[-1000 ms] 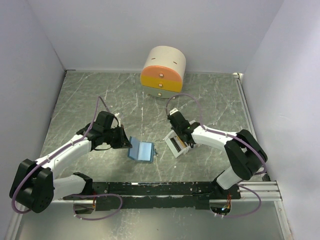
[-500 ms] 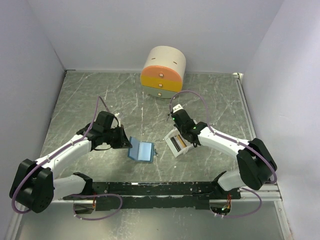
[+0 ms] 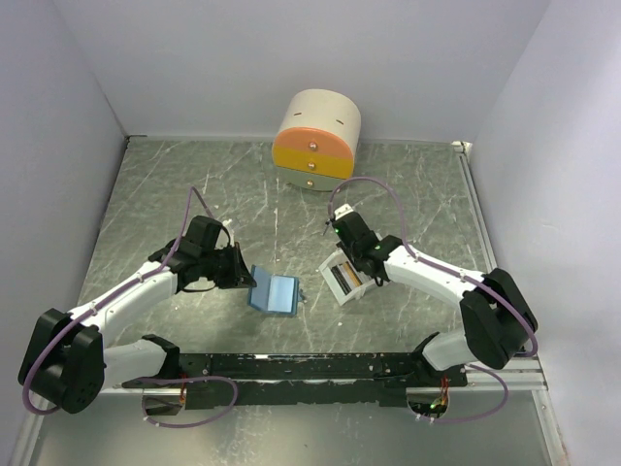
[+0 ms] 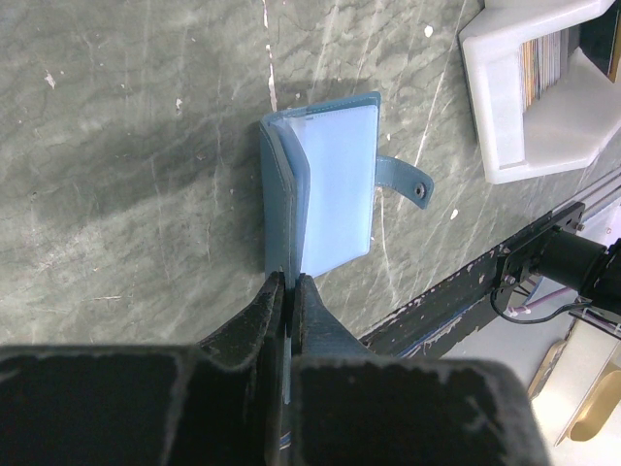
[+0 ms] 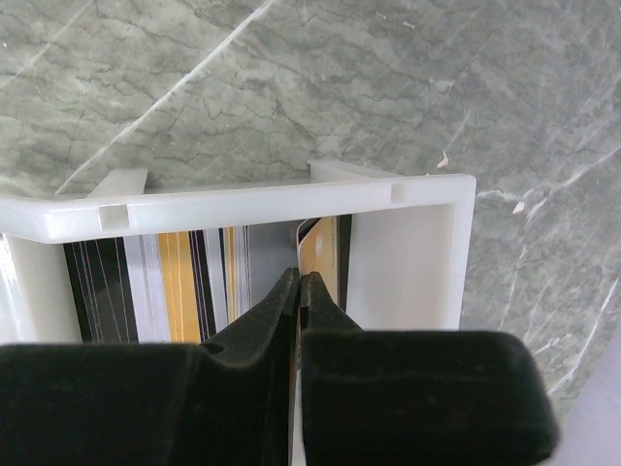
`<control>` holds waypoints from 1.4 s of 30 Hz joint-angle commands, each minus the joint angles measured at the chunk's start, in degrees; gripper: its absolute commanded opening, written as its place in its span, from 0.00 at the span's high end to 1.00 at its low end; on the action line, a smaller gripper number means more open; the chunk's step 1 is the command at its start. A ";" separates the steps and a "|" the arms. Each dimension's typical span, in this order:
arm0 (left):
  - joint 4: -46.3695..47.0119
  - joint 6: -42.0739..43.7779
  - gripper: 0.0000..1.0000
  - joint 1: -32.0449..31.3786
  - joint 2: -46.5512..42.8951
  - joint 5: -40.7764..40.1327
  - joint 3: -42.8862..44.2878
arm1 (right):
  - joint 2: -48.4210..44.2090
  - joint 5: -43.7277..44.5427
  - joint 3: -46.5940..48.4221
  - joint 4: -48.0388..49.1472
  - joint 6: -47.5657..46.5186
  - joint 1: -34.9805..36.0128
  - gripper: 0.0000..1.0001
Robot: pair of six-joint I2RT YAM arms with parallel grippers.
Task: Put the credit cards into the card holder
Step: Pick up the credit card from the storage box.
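The light-blue card holder [image 3: 276, 292] stands half open on the table, its tab pointing right. My left gripper [image 3: 243, 271] is shut on the edge of one cover [image 4: 281, 209], and the pale inner pocket [image 4: 338, 184] faces right. Several credit cards [image 5: 179, 277] lie in the white tray [image 3: 339, 282]. My right gripper [image 3: 353, 262] reaches down into that tray. In the right wrist view its fingertips [image 5: 300, 278] are pinched on the edge of an orange-tan credit card [image 5: 321, 249], which stands on edge against the tray's right side.
A round cream drawer box [image 3: 316, 139] with orange and yellow fronts stands at the back centre. The tray's white rim [image 5: 243, 207] crosses just beyond my right fingertips. A black rail [image 3: 310, 367] runs along the near table edge, and purple-grey walls close three sides.
My right gripper has closed on the orange-tan card in the tray, and that arm's elbow has swung right. The left arm and the card holder have not moved.
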 commanded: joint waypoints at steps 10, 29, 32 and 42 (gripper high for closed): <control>-0.08 0.59 0.93 -0.35 -0.21 -0.05 1.81 | -2.52 1.85 2.79 -2.19 2.64 -0.11 1.00; 2.63 -1.84 0.93 -0.35 0.11 1.52 0.78 | -4.55 4.22 9.87 -12.35 8.09 0.10 1.00; 4.69 -3.54 0.93 -0.35 -0.24 2.97 -0.44 | -6.39 3.86 12.93 -14.81 9.83 0.51 1.00; 11.93 -8.69 0.92 -0.35 0.39 5.19 -5.41 | -13.91 -4.66 18.60 -14.89 17.63 0.68 1.00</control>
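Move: One credit card is already pinched edge-on between the right fingers, just inside the storage box's far rim; the card holder lies about 18 cm to that hand's left, 8 cm back and some 4 cm lower. The storage box's middle is about 5 cm back from the right hand, level sideways; the card row is roughly 4 cm left and 5 cm back. From the left hand, which holds the flap, the card holder's middle is about 4 cm right, 2 cm back and 4 cm below. The pinched card is drawn up out of the storage box by the right hand, creeping at first, then climbing quickly, about 13 cm in all. The shut fingers keep their hold while the wrist rolls its left side up some 15 degrees, tips up a little and turns slightly clockwise. Late on, the left hand, still gripping the card holder's flap, shifts about 1 cm right and tilts slightly. ##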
